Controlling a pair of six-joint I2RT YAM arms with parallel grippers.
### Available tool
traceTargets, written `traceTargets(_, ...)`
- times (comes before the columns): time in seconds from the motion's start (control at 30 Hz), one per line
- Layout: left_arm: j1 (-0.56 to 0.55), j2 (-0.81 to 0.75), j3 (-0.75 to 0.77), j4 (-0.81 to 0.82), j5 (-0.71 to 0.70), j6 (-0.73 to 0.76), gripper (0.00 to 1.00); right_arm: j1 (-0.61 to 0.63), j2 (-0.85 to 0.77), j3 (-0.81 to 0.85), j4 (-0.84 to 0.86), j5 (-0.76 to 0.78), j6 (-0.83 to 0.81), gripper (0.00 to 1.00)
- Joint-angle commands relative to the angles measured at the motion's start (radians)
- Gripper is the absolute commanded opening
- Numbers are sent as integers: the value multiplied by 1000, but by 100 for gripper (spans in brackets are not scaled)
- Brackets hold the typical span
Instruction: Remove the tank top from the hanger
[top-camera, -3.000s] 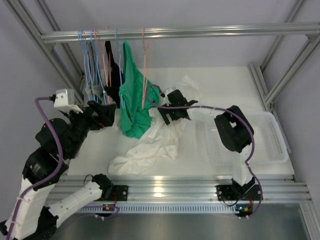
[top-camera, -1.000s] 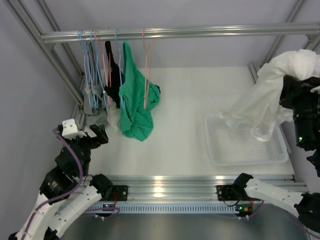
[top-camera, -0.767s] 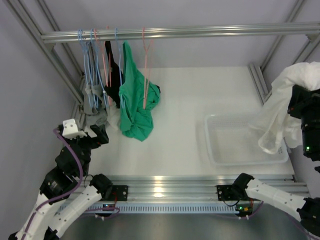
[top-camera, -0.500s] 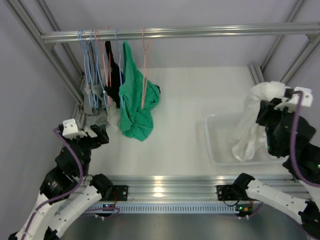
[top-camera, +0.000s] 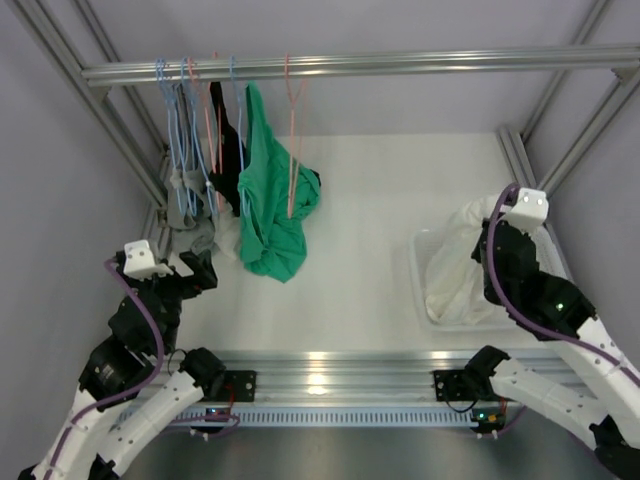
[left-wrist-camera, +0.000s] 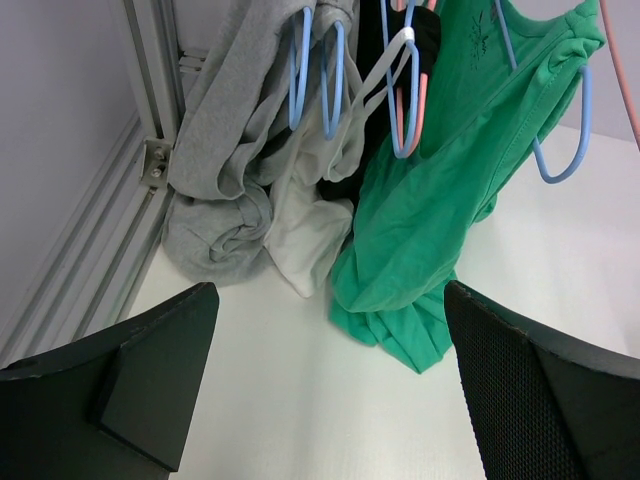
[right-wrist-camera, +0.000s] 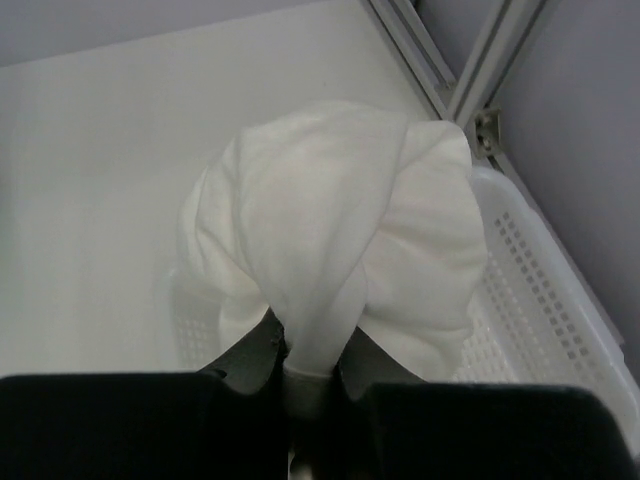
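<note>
The white tank top (top-camera: 455, 268) (right-wrist-camera: 330, 225) hangs bunched from my right gripper (right-wrist-camera: 305, 362), which is shut on a pinched fold of it. Its lower part droops into the white basket (top-camera: 418, 300) (right-wrist-camera: 545, 300) at the right of the table. In the top view the cloth and the arm hide that gripper's fingers. A bare pink hanger (top-camera: 290, 130) hangs on the rail (top-camera: 400, 64) in front of a green garment (top-camera: 265, 205) (left-wrist-camera: 430, 200). My left gripper (top-camera: 197, 270) (left-wrist-camera: 330, 390) stands open and low at the left, short of the hanging clothes.
Blue and pink hangers (left-wrist-camera: 318, 70) carry grey (left-wrist-camera: 215, 190), white and black garments (top-camera: 228, 150) at the rail's left end. Aluminium frame posts (top-camera: 570, 130) flank both sides, and a frame rail (left-wrist-camera: 150, 110) runs close on the left.
My right arm has come down and inward from high at the right, lowering the white tank top into the basket. The left arm has moved lower.
</note>
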Motion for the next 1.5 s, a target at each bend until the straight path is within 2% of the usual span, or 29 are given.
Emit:
traceTargets(0.0, 0, -7, -5, 48, -4, 0, 99, -63, -66, -128, 43, 2, 186, 0)
traceTargets(0.17, 6, 6, 0, 48, -68, -21, 99, -161, -71, -302, 64, -91, 327, 0)
traceTargets(0.37, 37, -14, 0, 45, -70, -27, 99, -267, -88, -415, 67, -154, 470, 0)
traceTargets(0.5, 40, -18, 5, 42, -70, -40, 99, -332, -84, -481, 101, -226, 463, 1)
traceTargets(0.53, 40, -14, 20, 42, -55, -43, 99, -352, -48, -500, 112, -282, 455, 18)
traceTargets(0.57, 40, -2, 35, 40, -27, -44, 99, -390, -34, -506, 115, -312, 446, 45)
traceTargets(0.6, 40, 5, 53, 40, 2, -50, 99, -404, -22, -509, 112, -332, 446, 81)
traceTargets(0.63, 40, 16, 101, 37, 52, -60, 99, -418, -28, -509, 112, -367, 441, 97)
traceTargets(0.67, 40, 39, 129, 27, 77, -67, 99, -436, -49, -502, 97, -386, 437, 99)
traceTargets(0.83, 40, 208, 346, -38, 235, -43, 99, -439, -243, -352, 51, -340, 403, 99)
traceTargets(1.0, 40, 569, 707, -157, 304, 8, 99, -438, -150, -131, 29, -300, 181, 99)
traceTargets(1.07, 40, 701, 799, -203, 284, 19, 99, -439, -93, -38, 32, -394, 57, 99)
traceTargets(1.1, 40, 735, 860, -207, 275, 35, 99, -438, -73, -12, 35, -503, 29, 99)
traceTargets(1.2, 40, 869, 949, -204, 188, 72, 96, -439, -24, 57, 41, -684, -14, 99)
traceTargets(1.3, 40, 1001, 1011, -190, 192, 101, 90, -439, -34, 68, 66, -764, -31, 97)
traceTargets(1.37, 45, 1077, 1071, -187, 182, 100, 82, -438, -47, 75, 71, -787, -60, 97)
traceTargets(1.47, 97, 1140, 1115, -187, 180, 82, 77, -439, -70, 85, 72, -841, -83, 96)
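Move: The right hand holds the white top over the bin, whose middle lies about 6 cm ahead, 5 cm right and 25 cm below. From the empty left hand, the blue hanger carrying the green top is about 24 cm ahead, 9 cm right and 8 cm up. The empty pink hanger is level with the blue one, 12 cm to its right; the black garment hangs about 4 cm to its left. Right hand lowers white top about 20 cm into bin, releases, rises; left climbs, then reaches forward-right towards blue hanger. ##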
